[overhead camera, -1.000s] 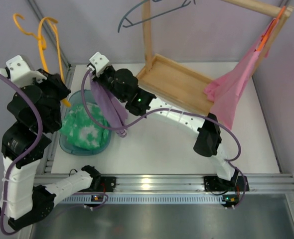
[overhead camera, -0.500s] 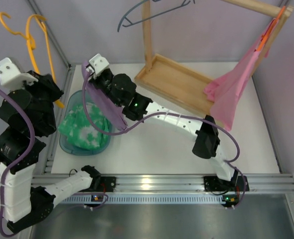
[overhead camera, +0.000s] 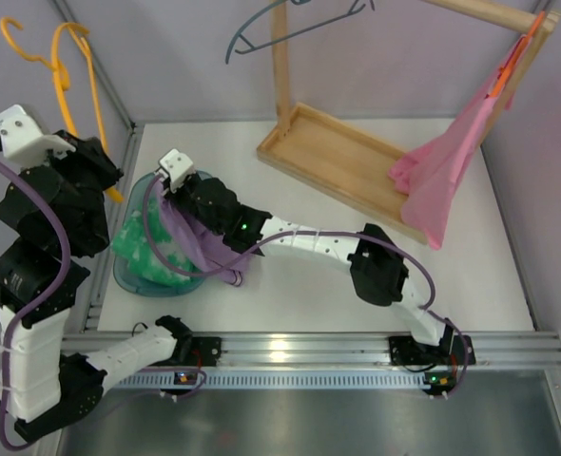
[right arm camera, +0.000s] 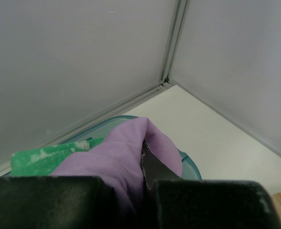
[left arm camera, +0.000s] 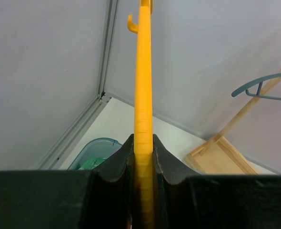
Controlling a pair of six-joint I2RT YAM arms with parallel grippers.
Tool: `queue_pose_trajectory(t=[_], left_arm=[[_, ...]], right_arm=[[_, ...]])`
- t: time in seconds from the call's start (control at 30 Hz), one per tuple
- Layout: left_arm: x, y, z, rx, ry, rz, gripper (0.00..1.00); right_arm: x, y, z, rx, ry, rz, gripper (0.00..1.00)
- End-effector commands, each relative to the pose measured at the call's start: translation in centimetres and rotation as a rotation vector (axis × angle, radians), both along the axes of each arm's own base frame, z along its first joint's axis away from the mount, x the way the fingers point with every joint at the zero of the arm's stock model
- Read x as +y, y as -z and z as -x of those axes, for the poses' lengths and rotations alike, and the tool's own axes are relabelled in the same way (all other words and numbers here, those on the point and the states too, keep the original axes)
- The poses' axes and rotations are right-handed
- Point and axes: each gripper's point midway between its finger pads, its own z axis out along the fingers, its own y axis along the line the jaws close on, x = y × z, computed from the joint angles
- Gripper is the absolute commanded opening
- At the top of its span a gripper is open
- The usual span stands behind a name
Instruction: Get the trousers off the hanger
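The lilac trousers [overhead camera: 197, 245] hang from my right gripper [overhead camera: 169, 186] over the teal basin's right rim, clear of the hanger. In the right wrist view the jaws are shut on the trousers [right arm camera: 126, 157]. The yellow-orange hanger [overhead camera: 81, 71] stands upright at the far left, bare, held by my left gripper [overhead camera: 109, 176]. In the left wrist view the jaws are shut on the hanger's bar [left arm camera: 143, 109], which runs straight up between them.
The teal basin [overhead camera: 134, 279] holds a green-and-white patterned cloth [overhead camera: 149, 239]. A wooden rack with a tray base [overhead camera: 333, 157] stands at the back. A pink garment [overhead camera: 447, 166] hangs on an orange-red hanger at the far right. A grey-blue hanger [overhead camera: 280, 17] hangs at the top.
My right gripper has carried the trousers down and toward the front of the table. My left arm has held the bare hanger nearly still.
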Motion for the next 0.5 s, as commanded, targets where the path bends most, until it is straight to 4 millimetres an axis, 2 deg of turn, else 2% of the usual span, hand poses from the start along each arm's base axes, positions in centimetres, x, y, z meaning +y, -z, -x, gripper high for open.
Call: queue_pose_trajectory(t=[0.0, 0.17, 0.3, 0.47], left_arm=[[-0.5, -0.7, -0.1, -0.052, 0.030, 0.026, 0.00], [-0.8, -0.5, -0.4, -0.041, 0.042, 0.010, 0.00], [-0.6, -0.7, -0.2, -0.051, 0.040, 0.019, 0.00], [-0.1, -1.8, 0.5, -0.083, 0.033, 0.030, 0.00]], right_arm=[[0.2, -1.8, 1.2, -0.015, -0.032, -0.037, 0.00], [1.2, 1.5, 3.2, 0.021, -0.097, 0.103, 0.00], [2.6, 3.3, 4.7, 0.103, -0.165, 0.091, 0.00], [3.7, 4.5, 5.0, 0.152, -0.181, 0.046, 0.00]])
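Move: My right hand already has the purple trousers by one end, above the blue basin I am taking them to; the basin's middle lies about 25 cm below, some 6 cm left and 2 cm ahead. The green cloth in it sits about 9 cm left, 1 cm back and 23 cm down. The trousers' free hems trail about 12 cm right, 9 cm back and 28 cm below. From my left hand the basin is roughly 10 cm ahead, 4 cm left and 46 cm down. With my right fingers kept shut on the purple trousers, I lower them about 5 cm further into the basin, easing back about 3 cm and a little left as I sink. My wrist dips and swings counter-clockwise on the way, some 10 degrees in all. ##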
